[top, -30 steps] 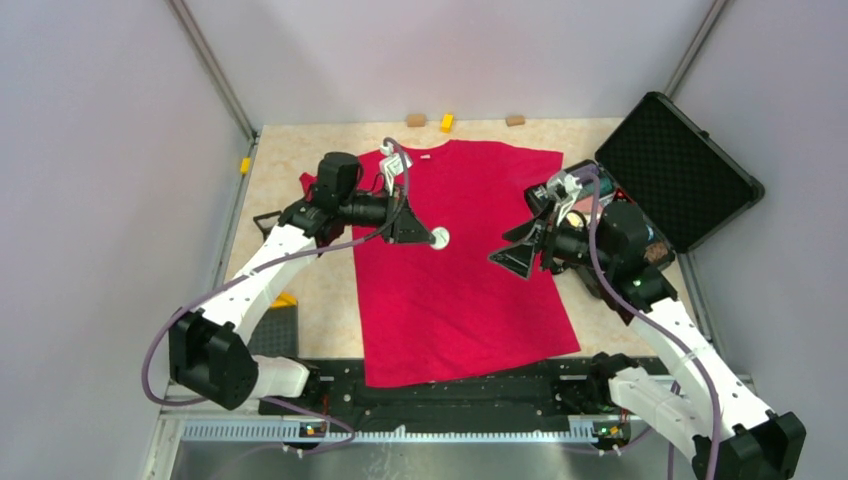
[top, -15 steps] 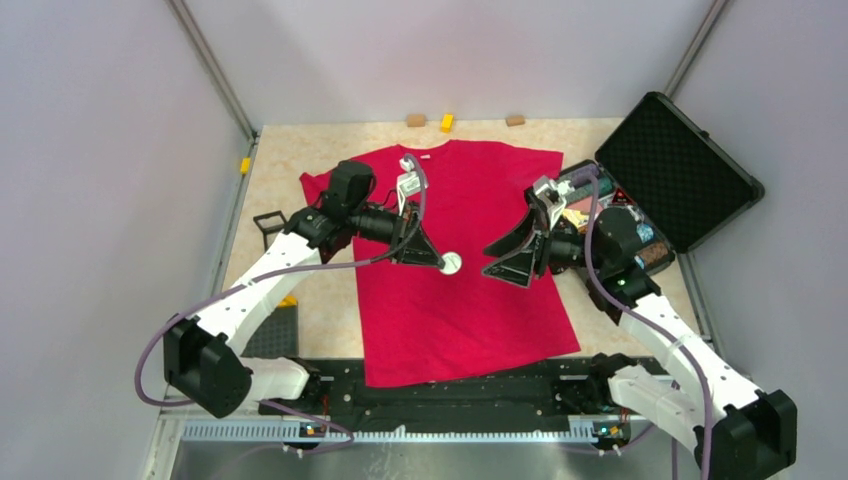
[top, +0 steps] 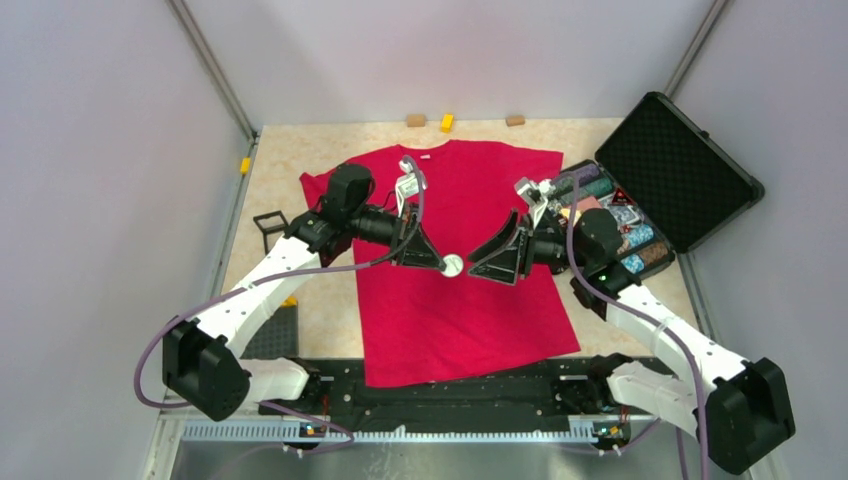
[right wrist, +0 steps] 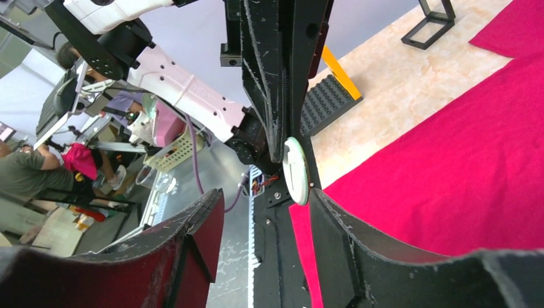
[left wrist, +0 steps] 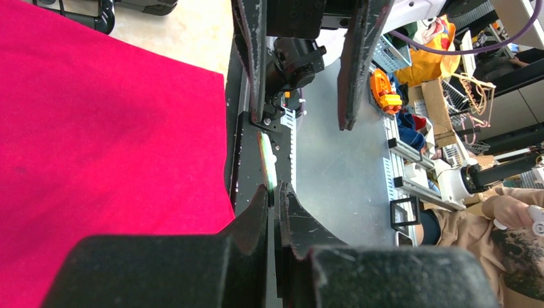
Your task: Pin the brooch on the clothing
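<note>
The clothing, a red T-shirt [top: 450,300], lies flat on the table. Above its middle my left gripper [top: 443,264] is shut on the brooch [top: 453,265], a small pale round disc. The left wrist view shows the brooch [left wrist: 266,160] edge-on, pinched at my left gripper's [left wrist: 273,192] fingertips. My right gripper [top: 487,262] faces it from the right, open. In the right wrist view the brooch [right wrist: 295,170] hangs just beyond the right gripper [right wrist: 266,205], close to the tip of one of its fingers [right wrist: 346,244]; I cannot tell if they touch. The shirt [right wrist: 449,173] lies below.
An open black case [top: 690,170] with colourful trinkets [top: 615,215] sits at the right edge of the shirt. Small blocks [top: 447,122] lie along the back wall. A black wire stand [top: 268,222] and a dark ridged pad [top: 275,330] sit to the left.
My right gripper has moved a little left towards the brooch, and its jaws have narrowed. My left gripper carried the brooch a little right and nearer, then held still.
</note>
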Robot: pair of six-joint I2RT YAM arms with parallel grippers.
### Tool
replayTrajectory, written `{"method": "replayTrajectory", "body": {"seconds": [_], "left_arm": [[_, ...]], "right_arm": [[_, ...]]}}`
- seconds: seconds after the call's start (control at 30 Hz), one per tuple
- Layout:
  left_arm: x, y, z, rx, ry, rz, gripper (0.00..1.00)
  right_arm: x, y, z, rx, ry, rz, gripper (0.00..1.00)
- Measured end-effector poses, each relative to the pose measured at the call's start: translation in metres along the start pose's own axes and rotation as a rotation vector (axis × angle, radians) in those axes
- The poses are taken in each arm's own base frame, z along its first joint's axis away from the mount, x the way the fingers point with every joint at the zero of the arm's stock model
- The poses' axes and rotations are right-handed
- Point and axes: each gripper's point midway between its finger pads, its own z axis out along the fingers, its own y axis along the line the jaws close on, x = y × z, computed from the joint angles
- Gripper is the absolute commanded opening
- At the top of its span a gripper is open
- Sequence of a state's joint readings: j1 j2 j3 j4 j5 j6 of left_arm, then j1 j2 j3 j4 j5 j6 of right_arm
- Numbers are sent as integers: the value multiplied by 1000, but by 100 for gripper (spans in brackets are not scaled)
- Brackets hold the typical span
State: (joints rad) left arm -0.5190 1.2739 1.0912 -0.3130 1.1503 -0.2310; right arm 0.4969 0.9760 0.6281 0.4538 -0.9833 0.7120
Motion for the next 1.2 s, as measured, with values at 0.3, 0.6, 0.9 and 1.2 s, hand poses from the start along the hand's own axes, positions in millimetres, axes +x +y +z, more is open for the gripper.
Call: {"method": "replayTrajectory", "body": {"seconds": [0.3,0.6,0.9,1.2], "left_arm": [[0,-2,0,10,2,0,0],[1,-5,0,20,5,-1,0],[2,-9,2,43,12,2,0],[2,-11,3,48,12,-1,39]], "right_arm": [[4,-13,10,3,10,48,42],[5,-12,15,-15,12,44,23],[8,-12,18,-23,18,48,0],[6,-10,19,-28,12,44,0]]}}
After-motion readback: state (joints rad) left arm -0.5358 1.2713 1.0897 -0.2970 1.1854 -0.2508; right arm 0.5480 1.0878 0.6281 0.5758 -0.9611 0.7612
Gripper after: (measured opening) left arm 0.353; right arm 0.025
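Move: The brooch is upright in the left fingertips, about 2 cm to the right of the left hand and level with it. From the right hand it lies roughly 4 cm to the left, 2 cm farther out and 1 cm lower. Below that hand, the middle of the clothing is some 26 cm down, about 5 cm ahead and 1 cm to its left; the open case sits about 27 cm to its right and 10 cm ahead, equally low. The right fingers close from half open onto the brooch's free edge and pinch it, while the right hand eases about 2 cm left towards the left gripper, dipping about 1 cm. The left hand keeps its hold almost in place, drifting some 1 cm back; only once the right grip is shut do the left fingers part and let go. ##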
